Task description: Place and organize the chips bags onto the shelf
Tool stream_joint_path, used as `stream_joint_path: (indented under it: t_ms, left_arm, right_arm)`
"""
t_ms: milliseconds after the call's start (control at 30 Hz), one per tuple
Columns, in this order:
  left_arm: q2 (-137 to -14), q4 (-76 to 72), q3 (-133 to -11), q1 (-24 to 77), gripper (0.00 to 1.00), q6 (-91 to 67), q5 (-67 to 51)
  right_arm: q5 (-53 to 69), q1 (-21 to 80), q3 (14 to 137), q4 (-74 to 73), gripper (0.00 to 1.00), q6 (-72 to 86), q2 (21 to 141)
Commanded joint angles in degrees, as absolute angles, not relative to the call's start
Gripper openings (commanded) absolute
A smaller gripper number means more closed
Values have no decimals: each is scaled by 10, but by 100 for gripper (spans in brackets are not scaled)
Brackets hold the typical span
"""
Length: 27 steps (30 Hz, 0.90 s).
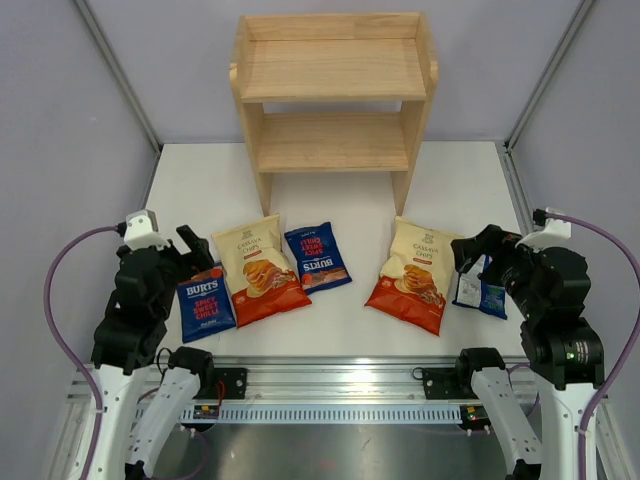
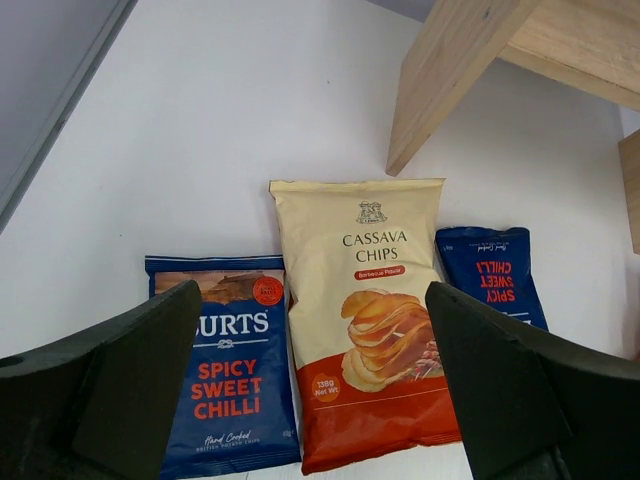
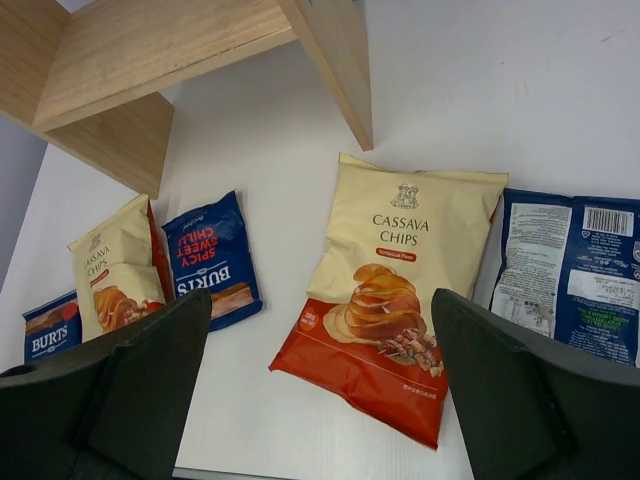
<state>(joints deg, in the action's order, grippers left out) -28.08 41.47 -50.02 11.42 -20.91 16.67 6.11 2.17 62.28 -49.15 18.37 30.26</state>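
Note:
The wooden shelf (image 1: pixel 333 95) stands at the back of the table, and its two tiers hold nothing. Several chips bags lie flat in front of it. At the left are a blue Burts bag (image 1: pixel 205 302), a cream-and-red Cassava bag (image 1: pixel 262 270) and an upside-down Burts bag (image 1: pixel 316 256). At the right are a second Cassava bag (image 1: pixel 417 273) and a Burts bag (image 1: pixel 482 290) lying back side up. My left gripper (image 1: pixel 196 255) hovers open over the left group (image 2: pixel 312 300). My right gripper (image 1: pixel 478 250) hovers open above the right Cassava bag (image 3: pixel 320 300). Neither gripper touches a bag.
Grey enclosure walls (image 1: pixel 60 120) close in both sides and the back. A metal rail (image 1: pixel 340 385) with the arm bases runs along the near edge. The shelf's side panel (image 2: pixel 450 80) reaches down to the table just beyond the bags.

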Motion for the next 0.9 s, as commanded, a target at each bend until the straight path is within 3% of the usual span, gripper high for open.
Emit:
stream_joint_path:
  t_ms: [0, 100, 233, 467, 567, 700, 867]
  left_arm:
    - [-294, 396, -508, 117, 99, -226, 185]
    - [-315, 402, -508, 116, 99, -245, 190]
    - [-344, 376, -493, 116, 99, -286, 89]
    - [-427, 183, -418, 115, 99, -332, -23]
    - [-480, 85, -388, 84, 99, -343, -61]
    - [-561, -13, -353, -35, 99, -345, -126]
    - [-678, -199, -305, -128, 99, -339, -270]
  right_arm:
    - [76, 20, 633, -471, 99, 173, 309]
    - [80, 20, 635, -471, 100, 180, 309]
    - [107, 19, 611, -440, 99, 217, 298]
    - [177, 20, 546, -357, 99, 287, 247]
    - [204, 19, 535, -348, 99, 301, 243]
    - [244, 20, 542, -355, 99, 299, 252]
    - [292, 20, 539, -351, 99, 301, 250]
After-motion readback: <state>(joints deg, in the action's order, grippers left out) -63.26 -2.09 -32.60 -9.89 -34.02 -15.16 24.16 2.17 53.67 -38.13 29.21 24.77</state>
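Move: The left cassava bag lies flat about 7 cm ahead of my left hand, 11 cm to its right and some 24 cm below. The left Burts bag is 3 cm left of that hand and 2 cm back; the middle one is 11 cm ahead and 27 cm right. From my right hand, the right cassava bag is about 8 cm ahead, 9 cm left and 29 cm down, with the face-down blue bag 4 cm ahead and 6 cm right. I drop my left hand forward and down towards the left cassava bag, about 13 cm each way, bowing some 6 cm to the right before swinging back left, and roll it so its left side dips about 25 degrees. My right hand drifts roughly 6 cm left, staying high and turning some 15 degrees counter-clockwise as its left side rises. Both grippers stay wide open. ##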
